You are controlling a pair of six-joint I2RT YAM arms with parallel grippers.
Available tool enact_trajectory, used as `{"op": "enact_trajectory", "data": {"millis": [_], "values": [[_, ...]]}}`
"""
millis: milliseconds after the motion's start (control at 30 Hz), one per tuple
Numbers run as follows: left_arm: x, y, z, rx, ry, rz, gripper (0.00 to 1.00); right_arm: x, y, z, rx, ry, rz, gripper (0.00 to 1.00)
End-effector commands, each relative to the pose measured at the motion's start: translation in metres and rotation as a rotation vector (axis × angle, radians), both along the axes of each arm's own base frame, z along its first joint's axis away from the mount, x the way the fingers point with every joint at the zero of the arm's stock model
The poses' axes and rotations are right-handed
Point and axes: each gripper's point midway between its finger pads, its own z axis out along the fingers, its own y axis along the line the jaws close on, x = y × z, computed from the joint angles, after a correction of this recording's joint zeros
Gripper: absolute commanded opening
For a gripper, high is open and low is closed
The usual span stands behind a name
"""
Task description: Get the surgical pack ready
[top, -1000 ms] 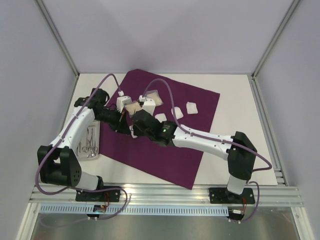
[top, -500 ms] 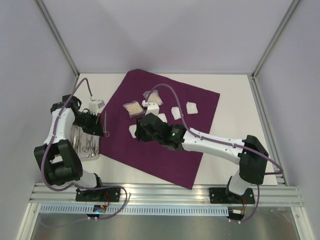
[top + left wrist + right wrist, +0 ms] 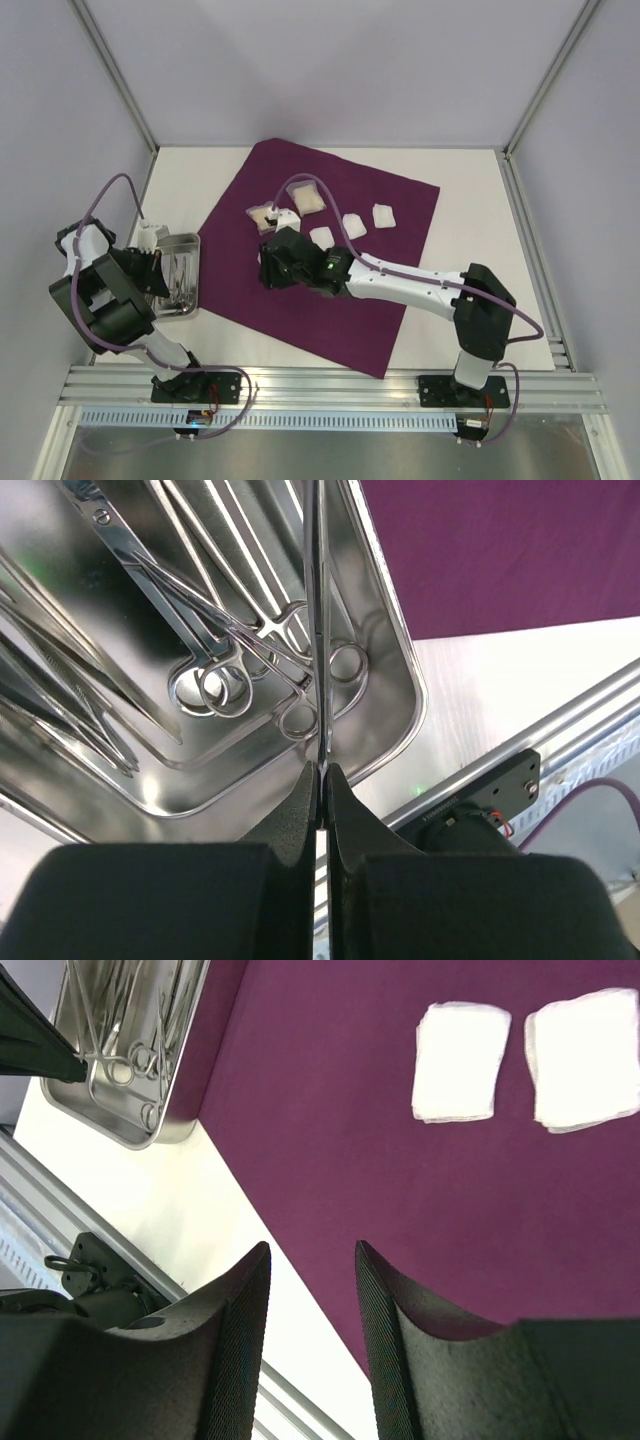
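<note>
The surgical pack (image 3: 330,290) lies spread out as a big plum sheet, with several white gauze packets (image 3: 353,226) on its far half. My left gripper (image 3: 322,772) hangs over the steel tray (image 3: 400,680) at the left, shut on a thin steel instrument (image 3: 318,630) that sticks straight out from its tips. From above, that gripper (image 3: 158,264) sits at the tray's left side. My right gripper (image 3: 312,1255) is open with nothing in it, well above the sheet (image 3: 420,1190) near its left border. Two gauze pads (image 3: 462,1060) lie beyond it.
The tray (image 3: 193,280) holds several ring-handled forceps and scissors (image 3: 250,660). Bare white table (image 3: 470,250) lies right of the sheet. Aluminium frame posts stand at the corners, and a rail (image 3: 330,385) runs along the near edge.
My left arm swung from over the sheet out to the tray, carrying the thin instrument. My right gripper opened and drew back slightly toward the sheet's left part.
</note>
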Motion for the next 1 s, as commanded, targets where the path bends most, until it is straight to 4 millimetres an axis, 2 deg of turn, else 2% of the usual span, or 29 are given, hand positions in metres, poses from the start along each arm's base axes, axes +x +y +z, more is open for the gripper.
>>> {"op": "enact_trajectory", "data": {"millis": [0,233,633,967], "values": [[-0.004,-0.001,0.0,-0.001,-0.024,-0.086,0.0,-0.002,0.016,0.007,0.024,0.007,0.044,0.41],[-0.003,0.003,-0.013,-0.018,0.012,-0.092,0.0,0.0,0.015,-0.008,-0.048,0.031,0.047,0.41],[0.0,0.003,-0.032,-0.094,0.087,-0.075,0.0,0.002,0.017,-0.016,-0.087,0.034,0.051,0.41],[0.005,0.006,-0.04,-0.1,0.108,-0.044,0.24,0.003,0.011,-0.02,-0.109,0.029,0.037,0.42]]}}
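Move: The ring-handled clamp is already in the left fingers, held by its handle end and reaching out over the tray. The tray's middle is about 4 cm ahead of the left hand, 3 cm to its right and 7 cm below, with a heap of handle rings some 4 cm right and 1 cm ahead, about 6 cm down. From the right hand the tray lies about 25 cm left, level fore and aft, some 14 cm below; the nearest gauze stack is roughly 6 cm straight ahead, 15 cm below. The clamp is lowered into the tray by the left hand, which sinks about 4 cm and draws back barely 1 cm, the wrist tilting some 10 degrees, until the clamp meets the instruments below. Only then do the left fingers part a little around its handle. The right hand, empty and open, sinks about 3 cm over the cloth. ##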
